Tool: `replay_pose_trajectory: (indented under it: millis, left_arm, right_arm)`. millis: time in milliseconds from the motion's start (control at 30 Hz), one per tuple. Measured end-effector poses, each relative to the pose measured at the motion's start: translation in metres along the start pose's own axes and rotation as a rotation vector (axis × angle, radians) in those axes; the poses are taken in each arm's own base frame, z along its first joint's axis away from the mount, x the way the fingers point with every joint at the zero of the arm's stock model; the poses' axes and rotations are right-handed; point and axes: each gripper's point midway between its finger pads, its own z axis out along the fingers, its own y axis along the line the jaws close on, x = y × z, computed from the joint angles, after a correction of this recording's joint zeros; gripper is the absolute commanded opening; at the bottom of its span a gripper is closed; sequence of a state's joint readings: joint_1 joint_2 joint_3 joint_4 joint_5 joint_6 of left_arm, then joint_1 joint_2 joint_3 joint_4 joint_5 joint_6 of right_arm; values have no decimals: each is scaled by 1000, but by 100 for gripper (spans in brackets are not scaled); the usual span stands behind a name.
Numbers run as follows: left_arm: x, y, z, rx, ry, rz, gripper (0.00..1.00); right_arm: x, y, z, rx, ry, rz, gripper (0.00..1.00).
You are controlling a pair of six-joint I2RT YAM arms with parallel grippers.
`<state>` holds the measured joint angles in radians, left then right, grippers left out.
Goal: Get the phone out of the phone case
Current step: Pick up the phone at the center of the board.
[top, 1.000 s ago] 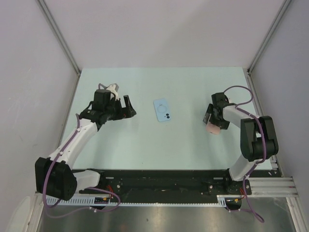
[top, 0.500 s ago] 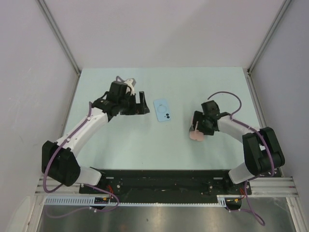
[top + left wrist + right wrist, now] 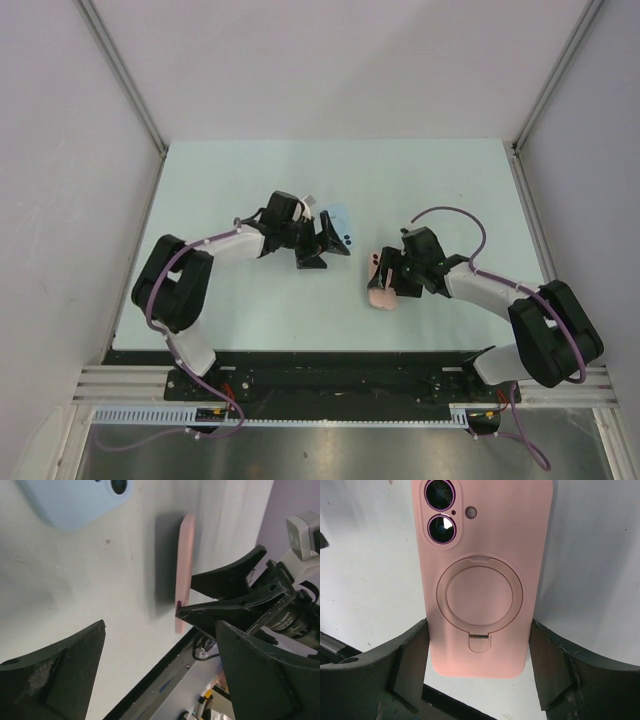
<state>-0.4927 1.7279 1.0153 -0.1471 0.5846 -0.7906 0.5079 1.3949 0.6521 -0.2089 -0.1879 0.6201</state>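
Observation:
My right gripper (image 3: pixel 388 280) (image 3: pixel 479 625) is shut on a pink phone case (image 3: pixel 482 575), one finger on each long side. The case shows two camera lenses and a round ring stand on its back. In the top view the pink case (image 3: pixel 381 291) is held near the table's middle, front of centre. The left wrist view shows it edge-on (image 3: pixel 184 570), standing off the table. A light blue phone (image 3: pixel 341 221) (image 3: pixel 75 502) lies flat on the table. My left gripper (image 3: pixel 327 250) (image 3: pixel 160 625) is open and empty, right beside the blue phone's near edge.
The pale green table (image 3: pixel 250 300) ends at a black rail (image 3: pixel 330 365) in front. Grey walls and metal posts (image 3: pixel 120 70) close in the left, back and right sides. A purple cable (image 3: pixel 455 225) loops over my right arm.
My left arm has swung right until its open gripper reaches the blue phone. My right gripper has carried the pink case left, toward the table's middle.

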Motion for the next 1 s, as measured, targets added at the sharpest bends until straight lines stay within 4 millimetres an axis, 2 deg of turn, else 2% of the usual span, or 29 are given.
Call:
replay_pose_trajectory:
  millis: [133, 300, 367, 567, 767, 933, 1000]
  left_arm:
    - [6, -10, 17, 58, 38, -43, 95]
    - [31, -5, 52, 66, 126, -103, 95]
    - [39, -7, 59, 78, 159, -117, 95]
    - [35, -20, 71, 106, 156, -102, 92]
    - [35, -20, 76, 102, 157, -109, 73]
    - [40, -18, 83, 95, 171, -115, 65]
    - [42, -20, 84, 94, 172, -110, 52]
  right_arm:
    - [0, 3, 1, -19, -4, 17, 60]
    - [1, 13, 2, -61, -2, 25, 60]
    - [3, 17, 2, -76, 6, 20, 60]
    - [7, 27, 0, -132, 31, 12, 60]
    - [7, 33, -4, -162, 35, 6, 60]
    - [7, 35, -6, -168, 32, 2, 60]
    - [7, 36, -6, -171, 30, 0, 60]
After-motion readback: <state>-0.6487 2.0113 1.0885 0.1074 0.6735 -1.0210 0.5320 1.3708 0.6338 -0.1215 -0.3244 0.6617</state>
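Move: The pink phone in its case, still held by the right gripper near its lower end, lies about 12 cm to the right of the left hand, some 3 cm back and 6 cm lower. Its middle is roughly 3 cm ahead of the right hand, 1 cm to its left and about level with it. The blue phone lies flat on the table, about 13 cm ahead of the left hand, neither left nor right of it, and some 8 cm below. The pink phone's raised left side is what the left hand goes for, travelling about 8 cm right, some 4.5 cm down and a little back, its open fingers passing either side of the case, then closing by about a third. The right hand keeps its grip and brings the phone about 3 cm left and 2 cm up, rolling its left side up some 10 degrees. ##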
